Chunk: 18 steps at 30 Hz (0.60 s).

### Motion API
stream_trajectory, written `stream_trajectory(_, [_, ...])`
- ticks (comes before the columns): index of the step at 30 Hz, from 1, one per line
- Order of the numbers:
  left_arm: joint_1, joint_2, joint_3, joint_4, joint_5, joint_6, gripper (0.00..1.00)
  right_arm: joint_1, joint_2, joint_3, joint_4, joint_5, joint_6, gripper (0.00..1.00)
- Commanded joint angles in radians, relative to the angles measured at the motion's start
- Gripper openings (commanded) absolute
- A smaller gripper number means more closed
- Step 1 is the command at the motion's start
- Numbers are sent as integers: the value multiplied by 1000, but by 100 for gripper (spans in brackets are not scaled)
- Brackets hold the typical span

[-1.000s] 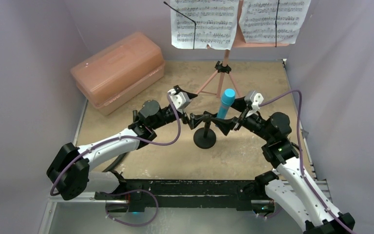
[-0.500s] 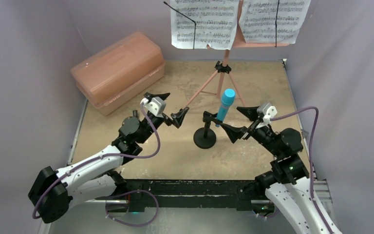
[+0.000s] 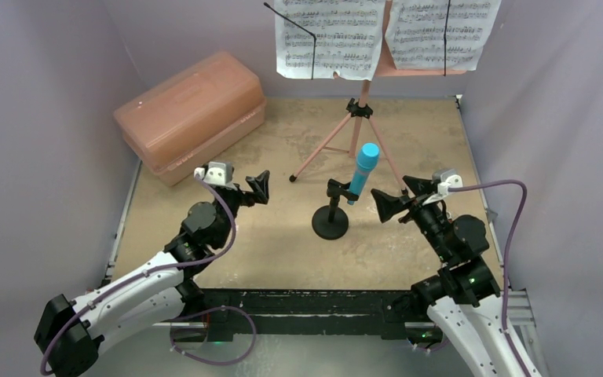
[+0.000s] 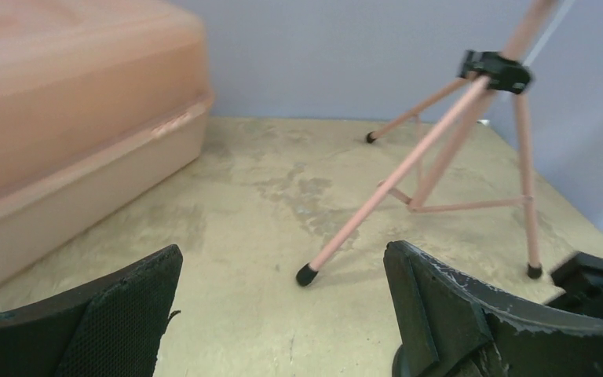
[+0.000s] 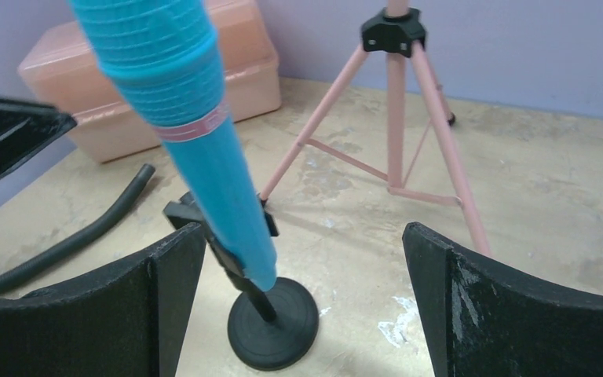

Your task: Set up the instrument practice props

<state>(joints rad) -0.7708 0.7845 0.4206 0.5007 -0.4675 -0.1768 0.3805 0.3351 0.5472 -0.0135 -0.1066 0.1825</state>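
The pink music stand (image 3: 361,118) rests on its tripod legs (image 4: 440,149) at the back, with two white sheet-music pages (image 3: 330,35) (image 3: 440,31) on it. In the middle of the table, the cyan microphone (image 3: 363,169) (image 5: 180,102) leans in the clip of the small black mic stand (image 3: 330,224) (image 5: 275,322). My left gripper (image 3: 235,181) (image 4: 283,259) is open and empty, left of the mic stand and facing a tripod foot (image 4: 307,275). On the other side, my right gripper (image 3: 400,195) (image 5: 305,236) is open and empty, just right of the microphone and not touching it.
A large translucent pink case (image 3: 192,114) (image 4: 63,118) lies at the back left against the wall. Purple walls close in the table on three sides. A black cable (image 5: 71,239) lies on the table beyond the mic stand in the right wrist view.
Both grippers have pulled away from the mic stand, the left one far to the left, the right one a little to the right. The microphone stays in the stand.
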Motion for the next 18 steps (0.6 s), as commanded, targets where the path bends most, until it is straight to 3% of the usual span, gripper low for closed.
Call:
stream_trajectory(1, [1,2,36,-185,-216,-224,100,5,32,3,17,146,44,98])
stream_trajectory(12, [14,61,66,-313,-265,-318,100,3,112,-28,76,325,60,98])
stream_trajectory(18, [75,83,51,-275,-170,-287,100,3,156,-82,166,374,25,98])
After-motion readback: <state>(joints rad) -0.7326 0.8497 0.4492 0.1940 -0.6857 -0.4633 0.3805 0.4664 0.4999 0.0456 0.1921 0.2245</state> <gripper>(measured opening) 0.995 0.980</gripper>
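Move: The blue microphone, already in its small black stand, lies about 8 cm left, 6 cm ahead and 5 cm below the right hand. From the left hand it is roughly 25 cm right, straight across and about level. The black tube's middle lies some 9 cm left of the left hand, neither ahead nor back, 24 cm down. The music stand's right foot is about 14 cm ahead, 6 cm right and 31 cm below the right hand. Bring the empty left gripper down about 7 cm and left 4 cm, away from the microphone and towards the black tube, tipping and turning counter-clockwise some 15 degrees each. Send the empty right gripper forward, down and right, about 4 cm each way, turning clockwise and dipping slightly, with the microphone on its left. Keep both open. ##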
